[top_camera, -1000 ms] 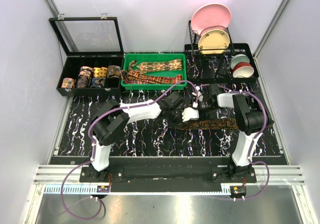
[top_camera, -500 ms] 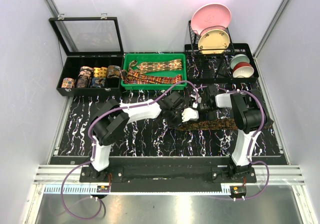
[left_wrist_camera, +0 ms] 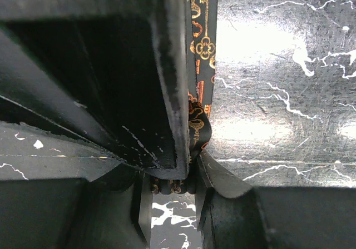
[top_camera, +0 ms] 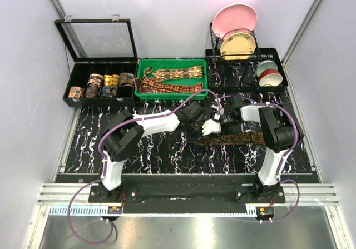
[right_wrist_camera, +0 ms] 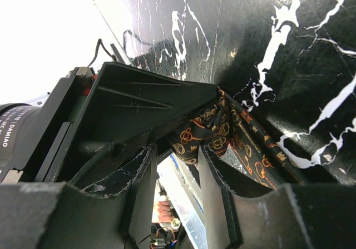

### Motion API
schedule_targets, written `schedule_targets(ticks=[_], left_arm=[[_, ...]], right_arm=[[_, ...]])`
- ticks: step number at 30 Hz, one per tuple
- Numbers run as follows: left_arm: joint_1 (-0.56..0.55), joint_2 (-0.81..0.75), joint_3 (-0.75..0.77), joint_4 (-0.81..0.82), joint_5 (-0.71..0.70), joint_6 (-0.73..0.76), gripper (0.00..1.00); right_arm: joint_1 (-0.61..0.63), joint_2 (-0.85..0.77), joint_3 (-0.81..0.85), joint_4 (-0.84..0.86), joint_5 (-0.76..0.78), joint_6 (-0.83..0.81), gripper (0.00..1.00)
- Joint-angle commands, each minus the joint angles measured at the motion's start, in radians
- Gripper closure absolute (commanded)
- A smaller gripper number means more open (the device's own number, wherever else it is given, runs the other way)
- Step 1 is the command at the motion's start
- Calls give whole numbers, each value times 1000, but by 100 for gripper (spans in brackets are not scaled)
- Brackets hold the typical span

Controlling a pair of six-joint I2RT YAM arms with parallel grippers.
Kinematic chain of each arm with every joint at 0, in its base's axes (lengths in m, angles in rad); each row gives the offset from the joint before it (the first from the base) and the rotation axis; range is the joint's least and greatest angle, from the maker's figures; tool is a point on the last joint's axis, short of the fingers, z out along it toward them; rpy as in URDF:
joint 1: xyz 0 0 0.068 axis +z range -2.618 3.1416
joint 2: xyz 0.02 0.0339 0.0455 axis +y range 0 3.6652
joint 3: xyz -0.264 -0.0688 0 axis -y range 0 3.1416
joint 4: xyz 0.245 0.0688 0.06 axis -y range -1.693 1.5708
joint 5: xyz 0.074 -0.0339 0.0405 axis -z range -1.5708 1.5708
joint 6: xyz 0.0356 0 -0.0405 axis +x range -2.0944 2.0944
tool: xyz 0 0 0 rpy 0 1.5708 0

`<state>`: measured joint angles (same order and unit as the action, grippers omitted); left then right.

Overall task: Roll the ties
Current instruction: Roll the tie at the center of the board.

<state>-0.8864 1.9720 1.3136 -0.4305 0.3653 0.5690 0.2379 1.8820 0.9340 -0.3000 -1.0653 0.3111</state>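
Observation:
One tie [top_camera: 240, 138], dark with orange and gold key patterns, lies flat on the marbled table, running right from the two grippers. Its left end is rolled into a small coil [left_wrist_camera: 169, 186]. My left gripper [top_camera: 207, 128] is shut on that coil, which sits between the jaws [left_wrist_camera: 172, 190], while the flat strip [left_wrist_camera: 201, 38] runs away beyond them. My right gripper [top_camera: 222, 121] meets it from the right and also pinches the coil [right_wrist_camera: 208, 132] at its tips [right_wrist_camera: 177, 152]. Each wrist view is partly blocked by the other gripper's black finger.
A green tray [top_camera: 142, 71] at the back holds unrolled ties [top_camera: 172, 73]. To its left is an open black case [top_camera: 75, 71] with several rolled ties [top_camera: 103, 85]. A dish rack [top_camera: 272, 57] with plates [top_camera: 235, 19] and bowls [top_camera: 267, 74] stands at the back right.
Almost nothing differs. The right wrist has edged slightly to the left near the coil, and both grippers keep their hold on the tie's rolled end.

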Motion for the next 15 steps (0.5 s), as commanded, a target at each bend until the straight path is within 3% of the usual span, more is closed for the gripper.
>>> schedule_targets(ticks=[1,6,11,14,15], left_arm=[[1,67,-19,-96,-5,-4,89],[1,68,-20,-93,3,-8,89],[9,62,-22,-79,15,-17,84],[23,44,-40,-47,50,-38,78],[26,35,-45,-40,76,-38,72]], right_arm=[[28,-15,0,-7,-21,-1,60],[32,0,-6,-42,16,-41,67],[38,32,28,-88,82,-64,100],[38,35,48,-123,139,-86,100],[37,32,51,-132,152,-90,100]])
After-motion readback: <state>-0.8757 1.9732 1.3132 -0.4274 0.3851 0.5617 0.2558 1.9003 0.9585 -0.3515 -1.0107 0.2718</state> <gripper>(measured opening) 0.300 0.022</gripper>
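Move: Just below the right fingertips sits the tie's rolled end, about 2 cm down, 1 cm to the left and 1 cm back of that hand. The left fingers still hold this roll right at their own hand point. From the left hand, the tie's flat tail lies along the board, its middle some 17 cm to the right and 2 cm below, and the green tray is centred about 22 cm ahead and 12 cm left. Sinking about 1 cm towards the tie roll, the right hand shuts its part-open fingers almost completely, with hardly any sideways travel or turn; the tips seem to pinch the cloth at the roll's upper edge. The left hand stays put and keeps its grip on the roll, bracing it for the right. ##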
